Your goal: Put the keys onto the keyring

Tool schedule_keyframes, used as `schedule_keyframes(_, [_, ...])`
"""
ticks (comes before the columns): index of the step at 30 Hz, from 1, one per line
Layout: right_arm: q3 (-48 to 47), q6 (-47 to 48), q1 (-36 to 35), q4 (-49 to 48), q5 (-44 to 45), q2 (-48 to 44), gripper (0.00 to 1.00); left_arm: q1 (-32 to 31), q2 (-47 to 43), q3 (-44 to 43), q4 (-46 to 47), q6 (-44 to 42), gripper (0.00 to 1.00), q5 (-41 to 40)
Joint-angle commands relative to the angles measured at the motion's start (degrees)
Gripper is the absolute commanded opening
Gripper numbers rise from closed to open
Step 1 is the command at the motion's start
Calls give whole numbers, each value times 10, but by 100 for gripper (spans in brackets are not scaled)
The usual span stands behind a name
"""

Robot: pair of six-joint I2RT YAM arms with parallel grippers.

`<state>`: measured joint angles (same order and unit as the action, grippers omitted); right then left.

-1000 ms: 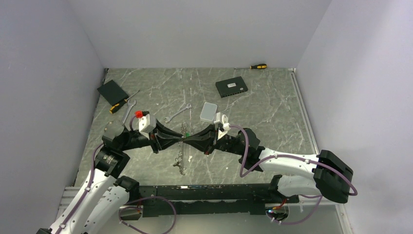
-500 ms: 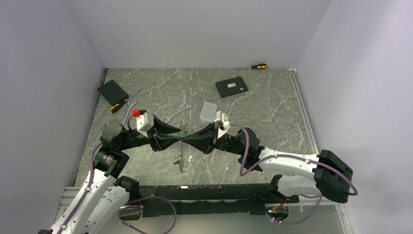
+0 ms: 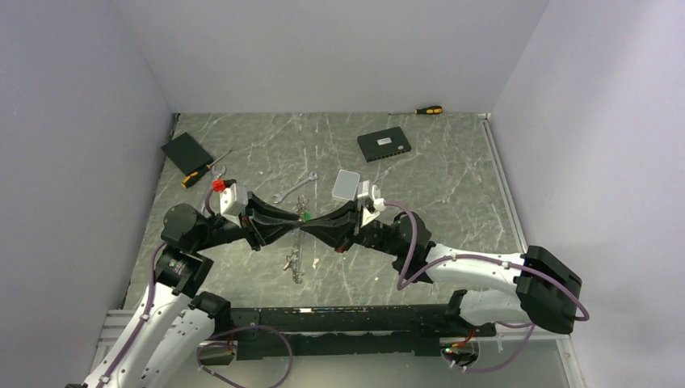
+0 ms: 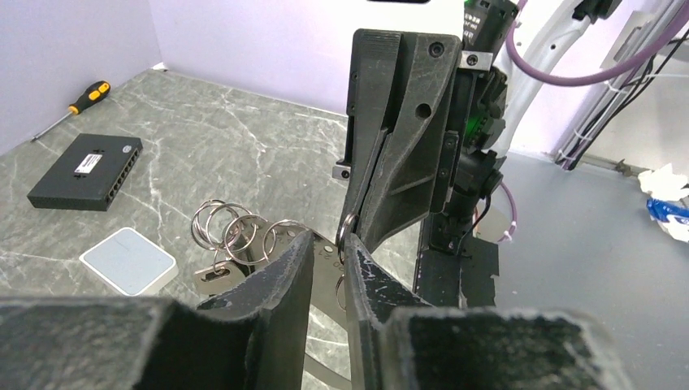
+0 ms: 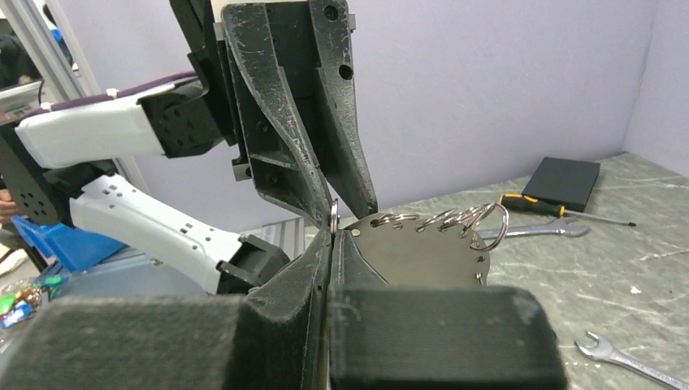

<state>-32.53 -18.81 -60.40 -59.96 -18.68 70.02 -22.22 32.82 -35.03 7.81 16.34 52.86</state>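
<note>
My two grippers meet tip to tip above the table's middle. The keyring (image 5: pixel 414 256) is a flat silvery plate with rim holes strung with several split rings (image 4: pixel 231 231). My right gripper (image 5: pixel 331 236) is shut on one small ring (image 5: pixel 334 213) at the plate's edge. My left gripper (image 4: pixel 329 240) faces it with its jaws a little apart. They straddle that edge, and the pinched ring (image 4: pixel 348 227) lies against one finger. A silver key (image 4: pixel 213 275) hangs from the rings. In the top view, keys (image 3: pixel 292 263) dangle below the meeting grippers (image 3: pixel 301 224).
A white box (image 3: pixel 346 185) sits just behind the right gripper. A wrench (image 3: pixel 294 187), a black box (image 3: pixel 384 145), a black pad (image 3: pixel 187 149) and two yellow-handled screwdrivers (image 3: pixel 202 171) (image 3: pixel 429 110) lie farther back. Grey walls close in three sides.
Both gripper tips and the keyring have shifted slightly toward the back. The left wrist drew back to the left. The left jaws look wider in the middle frame than now.
</note>
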Motion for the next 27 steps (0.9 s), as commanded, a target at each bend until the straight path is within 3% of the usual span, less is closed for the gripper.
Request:
schedule_keyframes(1, [-35,-4,3,-85,39,15,0,-6,0,4,47,61,25,34])
schedule_keyframes(4, [-36,-9,5,-108,44,27,0,-5,4,4,65,77,18,35])
schedule_keyframes(7, [-40,-21,7,-140,42,42,0,-5,9,4,89,88,0,45])
schedule_keyframes(15, [-55,-46,9,-205,22,85,0,-4,19,7,135,106,0,59])
schedule_keyframes(19, [-54,-49,10,-202,9,87,0,-4,18,-9,85,66,0,64])
schedule_keyframes(23, [-50,-34,11,-134,-3,65,25,-4,15,-43,-41,-9,0,18])
schedule_keyframes(27, [-38,0,11,-61,-13,34,35,-4,36,-74,-122,-60,0,14])
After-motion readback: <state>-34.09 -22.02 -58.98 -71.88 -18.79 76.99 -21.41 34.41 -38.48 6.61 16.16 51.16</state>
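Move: The small metal ring is still pinched in the right fingertips, and sits about 1 cm to the right of the left hand point, level, between its parted fingers. From the left hand, the keyring's metal plate hangs some 3 cm ahead, 1 cm right and 5 cm below. On the table roughly 30 cm below, the white box is about 30 cm ahead and 10 cm right, the nearer wrench about 29 cm ahead and 4 cm left. Left fingers shut on the ring while both hands rise about 3 cm; the right's open as both sink slightly. ##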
